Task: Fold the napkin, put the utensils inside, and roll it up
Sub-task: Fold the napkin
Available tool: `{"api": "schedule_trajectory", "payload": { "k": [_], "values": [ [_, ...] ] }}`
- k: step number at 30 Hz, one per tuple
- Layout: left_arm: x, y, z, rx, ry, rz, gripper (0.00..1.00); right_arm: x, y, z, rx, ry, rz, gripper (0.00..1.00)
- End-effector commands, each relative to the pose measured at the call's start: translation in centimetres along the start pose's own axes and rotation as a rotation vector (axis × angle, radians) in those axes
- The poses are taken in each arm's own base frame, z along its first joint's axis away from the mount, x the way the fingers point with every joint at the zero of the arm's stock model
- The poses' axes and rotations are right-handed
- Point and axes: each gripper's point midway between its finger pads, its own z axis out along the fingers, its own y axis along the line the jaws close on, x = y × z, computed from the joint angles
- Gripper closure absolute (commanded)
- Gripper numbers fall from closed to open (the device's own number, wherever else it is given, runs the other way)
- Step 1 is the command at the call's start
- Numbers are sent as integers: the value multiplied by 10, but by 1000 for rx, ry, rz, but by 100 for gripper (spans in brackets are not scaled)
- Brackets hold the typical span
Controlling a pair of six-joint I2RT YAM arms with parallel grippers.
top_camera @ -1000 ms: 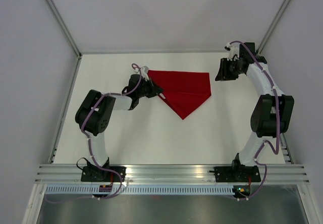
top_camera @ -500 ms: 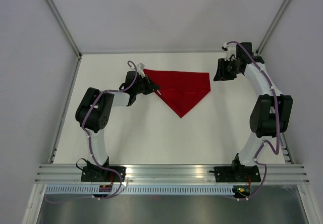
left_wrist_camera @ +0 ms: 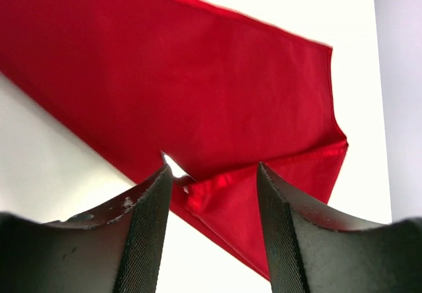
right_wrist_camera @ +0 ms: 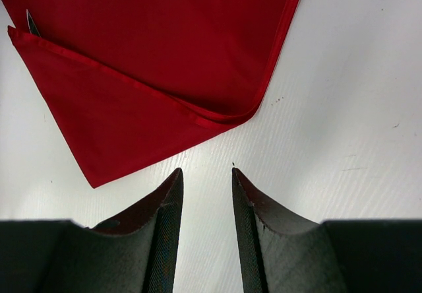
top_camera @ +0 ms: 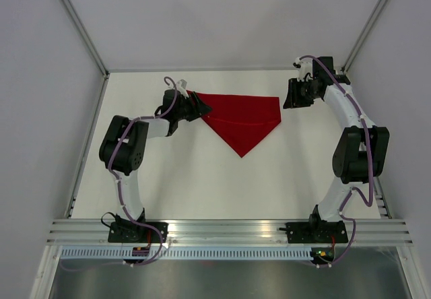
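The red napkin (top_camera: 246, 120) lies flat on the white table, folded into a triangle with its point toward me. My left gripper (top_camera: 201, 106) hovers at the napkin's left corner, jaws open; in the left wrist view the cloth (left_wrist_camera: 198, 75) lies under the gap of the gripper (left_wrist_camera: 211, 171), not pinched. A thin silvery tip (right_wrist_camera: 31, 22), apparently the knife, pokes out of the fold at that corner; the rest of the utensils is hidden. My right gripper (top_camera: 288, 97) stands open just off the napkin's right corner (right_wrist_camera: 250, 111), and nothing lies between its fingers (right_wrist_camera: 206, 171).
The white table (top_camera: 202, 178) ends at a metal frame rail along the back (top_camera: 202, 69) and left side. The enclosure's grey walls rise behind. Both arm bases sit on the rail at the near edge (top_camera: 229, 230).
My left gripper has opened and let go of the napkin's left corner, after drawing it slightly left and toward the back. The right gripper barely moved.
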Motion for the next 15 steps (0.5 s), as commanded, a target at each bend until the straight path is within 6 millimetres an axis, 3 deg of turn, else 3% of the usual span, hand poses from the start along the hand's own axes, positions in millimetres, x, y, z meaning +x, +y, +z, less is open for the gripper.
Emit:
{"api": "schedule_trajectory", "payload": {
  "k": [1, 2, 8, 12, 15],
  "values": [
    [-49, -4, -11, -7, -95, -1, 40, -5, 1, -5, 11, -24, -21, 58],
    [-58, -5, -15, -10, -116, -1, 40, -5, 0, -5, 12, -24, -20, 59],
    [-96, 44, -35, -159, -201, -93, 42, -7, 4, -8, 0, -33, -25, 58],
    [-103, 75, -27, -224, -192, -141, 44, -8, 6, -9, -10, -35, -26, 58],
    [-108, 83, -17, -250, -181, -146, 44, -8, 7, -10, -12, -37, -24, 59]
  ]
}}
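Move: The napkin's far-left corner lies about 12 cm ahead of the left gripper and 12 cm to its left, some 3 cm lower. The flap corner just folded over is right beside this gripper, roughly 2 cm back and 1 cm to the right, 3 cm down; the knife's tip peeps out about 1 cm behind the gripper, equally low. From the right gripper the far-left corner is about 12 cm ahead, 42 cm left and 10 cm down. Carry the left gripper away from the folded flap, off to the left and forward along the napkin's left edge towards its far-left corner, about 13 cm in all, rising barely 2 cm. Swing the wrist some 15 degrees counter-clockwise on the way and keep the fingers open and empty. ##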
